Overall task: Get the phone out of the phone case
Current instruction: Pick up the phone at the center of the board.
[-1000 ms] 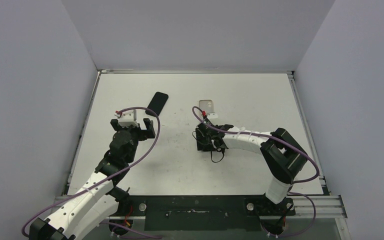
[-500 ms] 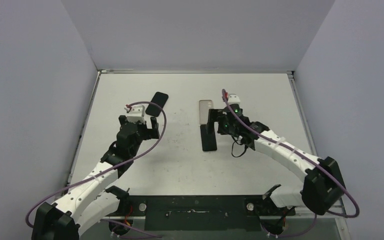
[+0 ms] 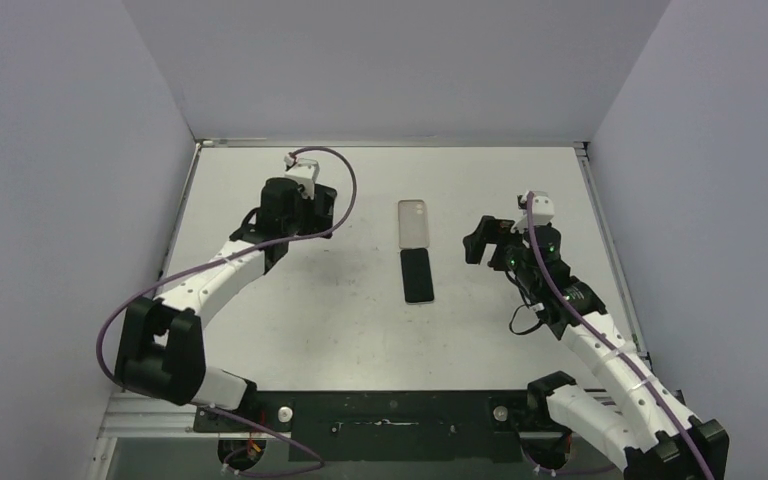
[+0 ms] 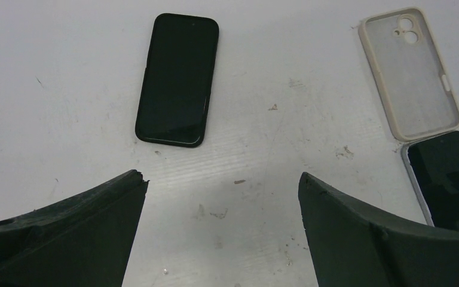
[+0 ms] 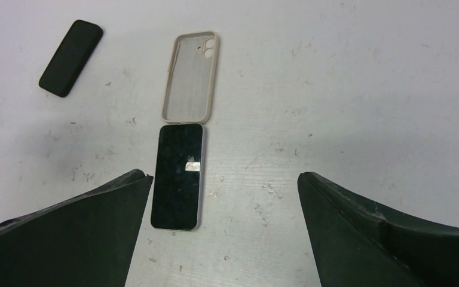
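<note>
The phone (image 3: 419,276) lies flat, dark screen up, on the white table (image 3: 520,330), just nearer than the empty beige phone case (image 3: 413,222); their ends nearly touch. Both appear in the right wrist view, phone (image 5: 178,176) and case (image 5: 190,76), and at the right of the left wrist view, phone (image 4: 448,173) and case (image 4: 411,73). My right gripper (image 3: 482,240) hangs open to the right of the phone, holding nothing, as the right wrist view (image 5: 224,176) shows. Raised over the table's left part, my left gripper (image 3: 310,205) is open and holds nothing, bare table showing between its fingers (image 4: 221,179).
A black phone-shaped slab (image 4: 177,79) lies flat on the left of the table, ahead of my left gripper, also in the right wrist view (image 5: 72,57); the left arm covers it from above. Grey walls enclose the table on three sides.
My right gripper has opened, left the phone lying below the case, and pulled back to the right. The left arm has swung toward the far side over the black slab.
</note>
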Available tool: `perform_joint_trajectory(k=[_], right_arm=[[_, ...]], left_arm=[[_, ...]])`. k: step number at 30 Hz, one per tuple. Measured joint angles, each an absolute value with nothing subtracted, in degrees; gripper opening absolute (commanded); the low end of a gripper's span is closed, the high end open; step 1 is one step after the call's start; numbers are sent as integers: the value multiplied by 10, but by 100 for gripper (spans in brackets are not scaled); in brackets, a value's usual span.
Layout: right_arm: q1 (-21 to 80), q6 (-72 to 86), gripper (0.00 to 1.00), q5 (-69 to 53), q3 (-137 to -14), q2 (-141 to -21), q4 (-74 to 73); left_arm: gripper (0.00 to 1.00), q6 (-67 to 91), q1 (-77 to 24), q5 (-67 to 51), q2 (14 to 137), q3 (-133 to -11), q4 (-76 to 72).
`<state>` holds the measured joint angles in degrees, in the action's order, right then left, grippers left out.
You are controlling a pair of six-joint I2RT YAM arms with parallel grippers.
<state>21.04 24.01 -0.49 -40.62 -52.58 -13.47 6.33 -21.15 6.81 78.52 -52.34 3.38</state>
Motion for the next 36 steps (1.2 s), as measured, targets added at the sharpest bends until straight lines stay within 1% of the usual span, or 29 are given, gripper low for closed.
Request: perform_joint_trajectory(k=[6, 12, 19, 30, 36], right_arm=[[210, 229, 100, -5, -385, -472, -124], [209, 226, 100, -5, -382, -465, -119], [209, 227, 100, 0, -374, -459, -114], [209, 228, 100, 11, -373, -460, -112], [209, 229, 100, 11, -373, -467, -112]], left_arm=[[97, 25, -177, 37, 925, -630, 60], [97, -17, -137, -3, 1066, -748, 97], [97, -51, -108, -52, 1180, -858, 127], [97, -82, -91, -116, 1264, -934, 131], [97, -88, -90, -125, 1280, -946, 131]])
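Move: The black phone lying far left on the board is about 15 cm ahead of the left hand, 2 cm to its left and 14 cm below. The beige phone case lies some 26 cm to the right of that phone and 5 cm nearer the base, with the silver-edged phone just nearer again, 5 cm back of the left hand and 25 cm to its right. From the right hand the black phone is roughly 20 cm ahead, 38 cm left and 18 cm below. Forward and down in one sweep, about 16 cm out and 13 cm lower, the left hand comes to the black phone, easing off near the end. The fingers tip down some 15 degrees and turn clockwise to line up with the phone, staying wide open, one either side of its long edges. ##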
